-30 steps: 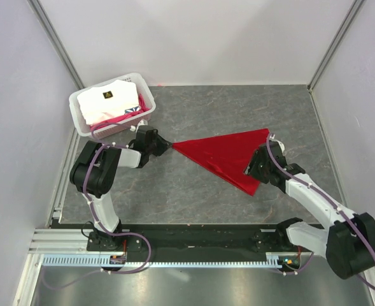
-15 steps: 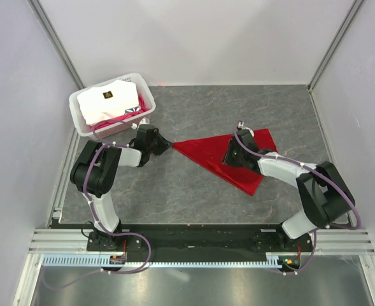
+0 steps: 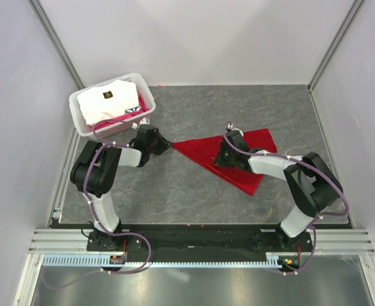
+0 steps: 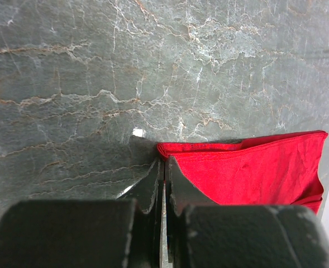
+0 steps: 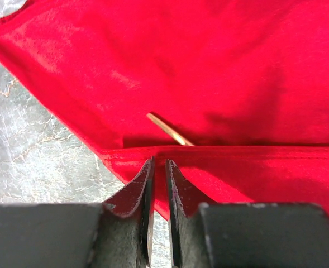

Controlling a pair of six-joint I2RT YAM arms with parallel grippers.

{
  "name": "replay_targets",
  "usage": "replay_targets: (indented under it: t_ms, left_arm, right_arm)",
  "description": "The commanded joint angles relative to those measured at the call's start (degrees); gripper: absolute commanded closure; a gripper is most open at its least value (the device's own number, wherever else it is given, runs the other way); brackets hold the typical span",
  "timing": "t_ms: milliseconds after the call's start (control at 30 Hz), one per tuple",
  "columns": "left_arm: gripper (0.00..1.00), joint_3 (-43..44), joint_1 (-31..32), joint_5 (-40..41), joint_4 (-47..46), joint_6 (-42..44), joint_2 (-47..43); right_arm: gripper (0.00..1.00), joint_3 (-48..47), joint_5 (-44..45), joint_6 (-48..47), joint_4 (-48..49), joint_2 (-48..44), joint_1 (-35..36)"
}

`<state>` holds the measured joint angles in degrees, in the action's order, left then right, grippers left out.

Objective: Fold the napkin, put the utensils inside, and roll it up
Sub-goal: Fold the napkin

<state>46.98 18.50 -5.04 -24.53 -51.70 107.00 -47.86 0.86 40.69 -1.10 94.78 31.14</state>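
Observation:
The red napkin (image 3: 197, 152) lies on the table folded into a triangle, its long point to the left. My left gripper (image 3: 169, 145) is shut, with its tips (image 4: 164, 162) right at that left corner (image 4: 253, 167); no cloth shows between the fingers. My right gripper (image 3: 218, 159) sits at the middle of the napkin's near edge. Its jaws (image 5: 160, 163) are nearly together on a turned-over flap of the napkin (image 5: 209, 56). Only the thin brown handle of the utensils, a spoon (image 5: 170, 129), pokes out from under that flap; its bowl is hidden.
A white basket (image 3: 74, 108) holding white and pink patterned fabric (image 3: 107, 102) stands at the back left, just behind my left arm. Walls close in the grey marbled table (image 3: 174, 191) on the left, right and far sides.
My right gripper moved left from the napkin's right corner to the middle of its near edge and its jaws closed in. My left gripper shut fully and stayed at the left corner.

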Motion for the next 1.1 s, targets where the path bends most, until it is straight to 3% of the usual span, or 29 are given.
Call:
replay_targets:
  t_ms: [0,467,567,700,800,1067]
  left_arm:
    - [0.98,0.65,0.22,0.91,2.91,3.63,1.19]
    - [0.98,-0.49,1.27,-4.53,0.89,5.29,-7.33]
    - [0.98,0.3,2.76,-7.6,-0.16,7.14,-9.35]
    - [0.98,2.32,5.92,-10.25,-0.51,10.64,-10.76]
    - [0.98,3.82,8.82,-11.66,-0.6,13.55,-11.11]
    - [0.98,7.07,17.08,-14.56,-1.66,18.13,-10.23]
  right_arm:
    - [0.81,-1.01,0.37,0.18,2.42,1.37,1.03]
    - [0.83,-1.01,2.66,-0.43,2.77,3.31,1.82]
    - [0.74,-2.06,1.95,-0.61,2.77,1.03,1.82]
    - [0.49,-3.65,2.03,-0.34,1.46,-3.1,1.74]
    - [0.42,-4.35,5.7,-0.26,-2.39,-7.76,1.74]
    - [0.34,-1.1,21.89,-0.43,-12.6,-24.11,1.74]
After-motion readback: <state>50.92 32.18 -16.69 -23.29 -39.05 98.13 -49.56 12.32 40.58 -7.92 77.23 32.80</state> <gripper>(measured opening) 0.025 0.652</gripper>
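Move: My left hand still pinches the napkin's left corner at table level. The place to carry it towards is the spoon handle's end, peeking out of the fold some 15 cm to this hand's right and 6 cm nearer me; the white bin stands about 21 cm to its left and 17 cm farther out. From my right hand, low over the near-left edge, the handle's end is about 3 cm ahead and 1 cm left, the napkin's near corner some 13 cm right and 13 cm back. While my left hand waits with the corner, I sink my right fingertips about 1 cm onto the fold beside the spoon handle and hold there. Then my left, keeping its pinch, swings the corner right, up and back towards the handle, some 12 cm sideways, turning about 30 degrees clockwise, as my right fingers spread wide and rise clear. ##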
